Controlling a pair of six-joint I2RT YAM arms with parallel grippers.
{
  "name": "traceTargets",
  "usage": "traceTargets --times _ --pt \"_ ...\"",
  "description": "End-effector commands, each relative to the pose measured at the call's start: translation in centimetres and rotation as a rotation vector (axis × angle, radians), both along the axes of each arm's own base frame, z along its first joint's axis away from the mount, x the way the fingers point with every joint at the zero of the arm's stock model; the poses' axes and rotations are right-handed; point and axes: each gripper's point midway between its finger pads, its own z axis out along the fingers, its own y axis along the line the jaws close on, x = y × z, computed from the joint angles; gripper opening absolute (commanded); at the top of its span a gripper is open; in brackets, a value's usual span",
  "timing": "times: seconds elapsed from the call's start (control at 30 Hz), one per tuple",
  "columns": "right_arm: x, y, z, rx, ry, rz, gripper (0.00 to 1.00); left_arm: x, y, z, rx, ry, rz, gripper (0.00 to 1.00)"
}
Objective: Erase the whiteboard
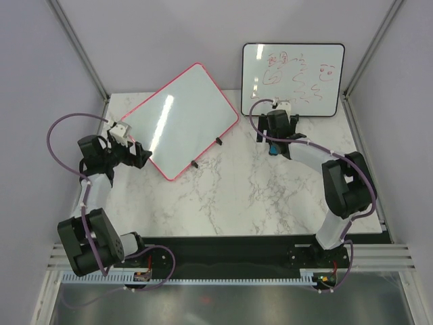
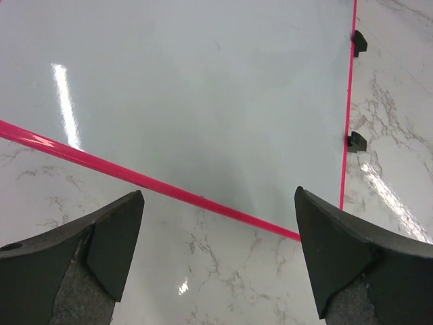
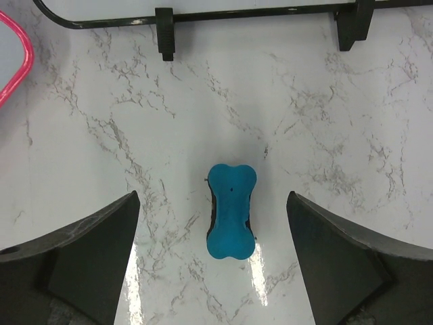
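Note:
The whiteboard (image 1: pixel 181 120) with the pink-red frame lies tilted on the table at the back left. Its surface (image 2: pixel 203 88) is clean white, with two black feet on its right edge. My left gripper (image 1: pixel 140 156) sits at the board's lower left edge. In the left wrist view it (image 2: pixel 218 198) is open over the board's pink-red edge, which runs across between its fingertips. My right gripper (image 1: pixel 274 142) hovers open above a blue bone-shaped eraser (image 3: pixel 231 211), which lies flat on the table between the fingers (image 3: pixel 95 250) without touching them. The eraser (image 1: pixel 272 148) also shows from above.
A black-framed whiteboard (image 1: pixel 292 78) with red writing stands at the back right, its lower edge and feet (image 3: pixel 164 34) just beyond the eraser. The marble table (image 1: pixel 237 196) is walled at the back and sides. A corner of the pink frame (image 3: pixel 17 61) lies left of the right gripper.

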Motion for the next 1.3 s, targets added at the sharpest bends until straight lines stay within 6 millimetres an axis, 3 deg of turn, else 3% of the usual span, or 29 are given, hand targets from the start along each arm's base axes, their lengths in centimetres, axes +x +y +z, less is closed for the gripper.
traceTargets --times 0.0,0.13,0.2,0.33,0.4,0.53,0.7,0.8,0.9,1.0,1.27 --pt "0.7 -0.2 3.1 0.028 -0.092 -0.016 0.98 -1.7 -0.9 0.2 0.008 0.043 -0.048 0.99" --pt "0.4 -1.2 4.5 0.013 -0.124 -0.053 0.98 -2.5 -0.1 0.4 -0.016 0.133 0.038 0.99" --pt "0.0 -1.7 4.9 0.006 -0.127 -0.063 0.98 -2.9 1.4 1.1 -0.065 0.19 0.139 0.99" --pt "-0.6 -3.8 7.1 -0.011 -0.173 -0.138 0.98 -6.0 1.5 2.2 -0.153 0.304 0.171 0.99" --pt "-1.1 -4.8 7.2 -0.049 -0.156 -0.184 0.98 -6.7 2.1 2.4 -0.123 0.323 0.187 0.99" --pt "-2.7 -9.0 7.9 -0.151 -0.131 -0.399 0.98 -7.8 6.6 1.1 -0.033 0.394 0.426 0.99" --pt "-4.8 -13.4 9.4 -0.019 -0.216 -0.584 0.98 -8.3 11.9 -0.8 0.034 0.4 0.663 0.99" --pt "-6.4 -17.1 8.6 0.027 -0.193 -0.733 0.98 -8.5 13.6 -1.7 0.027 0.412 0.751 0.99" --pt "-7.9 -19.5 6.3 0.069 -0.115 -0.795 0.98 -8.4 13.7 -2.1 -0.001 0.416 0.761 0.99" --pt "-7.7 -18.7 4.6 0.156 -0.095 -0.745 0.98 -8.2 13.2 -2.2 -0.011 0.407 0.738 0.99" --pt "-7.2 -18.1 3.7 0.168 -0.075 -0.706 0.98 -8.3 13.0 -2.7 0.001 0.397 0.72 0.99"
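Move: The eraser lies almost straight beneath the right hand's open fingers, about 5 cm below them. Of the drawn-on board's two black clips, the left one is some 12 cm ahead and 4 cm left, the right clip 12 cm ahead and 8 cm right, both about 5 cm lower. From the left hand the eraser is roughly 9 cm ahead, 43 cm right and 11 cm below; the pink board's near corner is about 5 cm back, 8 cm right and 12 cm below. Rising first, the right hand swings away from the eraser, some 20 cm right and 8 cm back, turning about 40 degrees clockwise, then sinks part-way and eases slightly back left. The left hand also withdraws, back and then mostly left, away from the pink board, turning 40 degrees counter-clockwise, its fingers tipping down, and ends slightly lower. Both grippers stay open and empty. ##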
